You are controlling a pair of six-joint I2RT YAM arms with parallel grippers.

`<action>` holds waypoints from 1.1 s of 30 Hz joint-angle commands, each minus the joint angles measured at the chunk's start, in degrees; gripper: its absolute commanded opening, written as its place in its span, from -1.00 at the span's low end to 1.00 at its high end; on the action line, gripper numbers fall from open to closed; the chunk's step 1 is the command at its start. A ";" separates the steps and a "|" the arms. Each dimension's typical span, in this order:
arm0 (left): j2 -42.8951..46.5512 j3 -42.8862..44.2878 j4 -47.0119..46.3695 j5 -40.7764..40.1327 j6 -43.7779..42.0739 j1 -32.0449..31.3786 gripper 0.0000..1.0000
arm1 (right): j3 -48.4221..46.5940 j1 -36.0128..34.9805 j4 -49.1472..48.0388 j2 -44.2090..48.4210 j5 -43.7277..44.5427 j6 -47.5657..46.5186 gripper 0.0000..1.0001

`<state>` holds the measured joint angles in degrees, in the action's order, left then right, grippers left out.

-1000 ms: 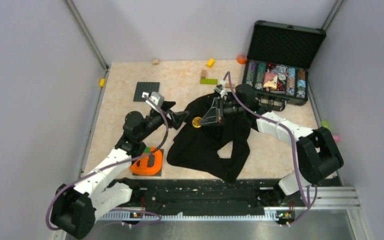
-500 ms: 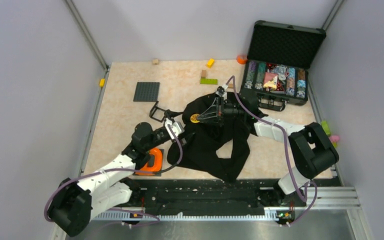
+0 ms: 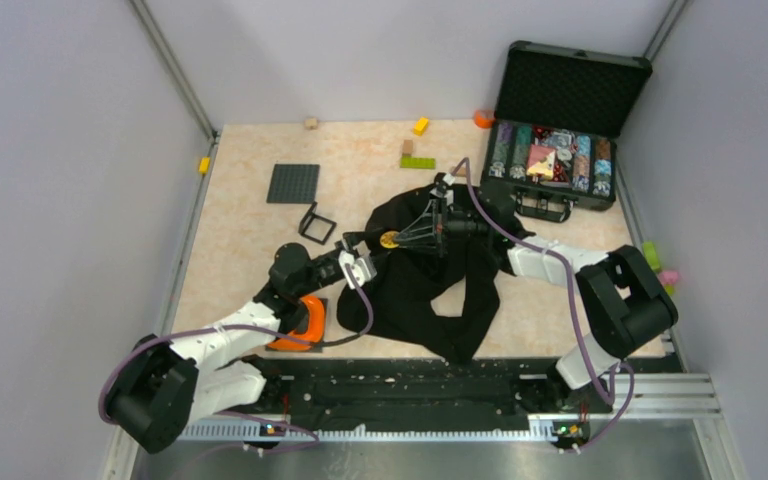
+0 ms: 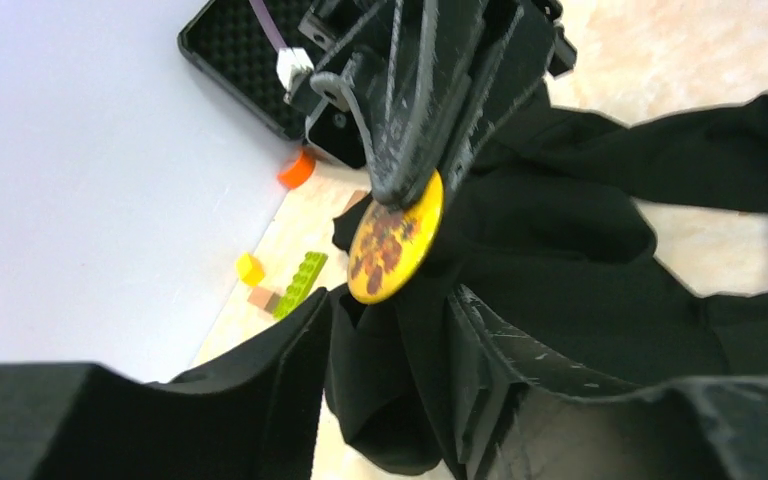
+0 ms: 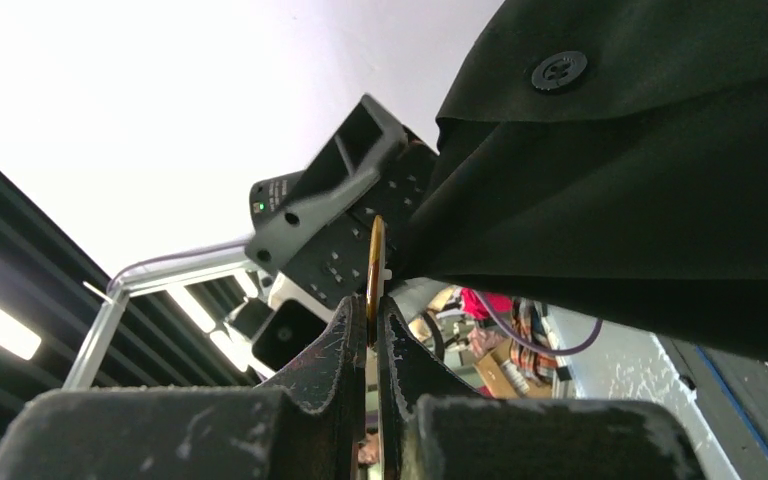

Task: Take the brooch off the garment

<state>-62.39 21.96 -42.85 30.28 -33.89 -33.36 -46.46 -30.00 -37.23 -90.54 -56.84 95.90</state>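
The brooch (image 3: pixel 389 239) is a small round yellow disc with a brown pattern, pinned at the left edge of the black garment (image 3: pixel 430 290). My right gripper (image 3: pixel 398 239) is shut on the brooch's rim; the brooch (image 5: pixel 375 262) shows edge-on between its fingers. The garment (image 5: pixel 640 180) hangs from it. My left gripper (image 3: pixel 367 245) sits just left of and below the brooch (image 4: pixel 395 238). It (image 4: pixel 390 335) stands open around a fold of the garment (image 4: pixel 400 400), and a sliver of table shows beside one finger.
An open black case (image 3: pixel 560 150) of coloured chips stands at the back right. A grey baseplate (image 3: pixel 293 183) and a black wire frame (image 3: pixel 317 222) lie at the left, and an orange object (image 3: pixel 295 320) lies under my left arm. Small blocks (image 3: pixel 418 162) are scattered at the back.
My left arm has swung down and come in low to the cloth under the brooch, its jaws widening, then narrowing. The right gripper has kept the brooch almost in place.
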 commanded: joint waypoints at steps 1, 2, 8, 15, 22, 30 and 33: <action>-0.20 0.78 -6.17 2.38 -2.17 -0.41 -0.11 | 0.58 -0.87 -2.14 2.56 -0.11 1.17 -1.00; -0.41 0.82 -6.49 2.60 -2.23 -0.48 -0.11 | 0.58 -1.04 -2.09 2.56 -0.11 1.15 -1.00; 0.25 0.54 -6.46 3.10 -4.65 -1.96 -0.01 | 1.09 -1.73 -1.01 3.09 0.04 1.16 -1.00; 1.75 0.69 -2.37 2.76 -6.95 -2.73 -0.59 | 0.73 -1.75 -0.75 3.59 0.33 1.03 -0.90; 2.30 -1.02 -4.43 -0.11 -4.09 -2.69 -1.00 | -2.21 -1.44 6.67 5.90 1.22 -4.42 -0.44; 3.74 -2.17 -6.29 -0.75 -0.72 -2.70 -1.00 | -10.89 1.94 36.70 13.69 9.78 -32.31 -0.04; 4.03 -2.25 -7.15 0.08 0.91 -2.74 -1.00 | -12.54 1.70 41.88 18.31 17.55 -49.82 -0.02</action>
<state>-59.86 19.99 -45.08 30.11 -35.86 -35.99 -54.54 -28.60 -7.18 -79.24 -49.01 69.89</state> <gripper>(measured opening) 0.037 0.484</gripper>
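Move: Raised over the garment, the brooch is gripped in the right fingertips, its middle about 2 cm left of that hand. From the left hand it lies roughly 3 cm to the right and 2 cm higher, level fore and aft. About 19 cm below the left hand, the garment's middle is some 12 cm right and 2 cm back; the black frame is 12 cm left and 8 cm ahead, and the orange ring 17 cm left and 13 cm back. Rising about 1.5 cm while easing right and back, the left hand brings its open fingers around the brooch and shuts them, pinching its near edge. The right hand holds the brooch, drawing back about 1 cm, then opens halfway, lets go and backs off up and right, slightly forward, rolling some 20 degrees. ##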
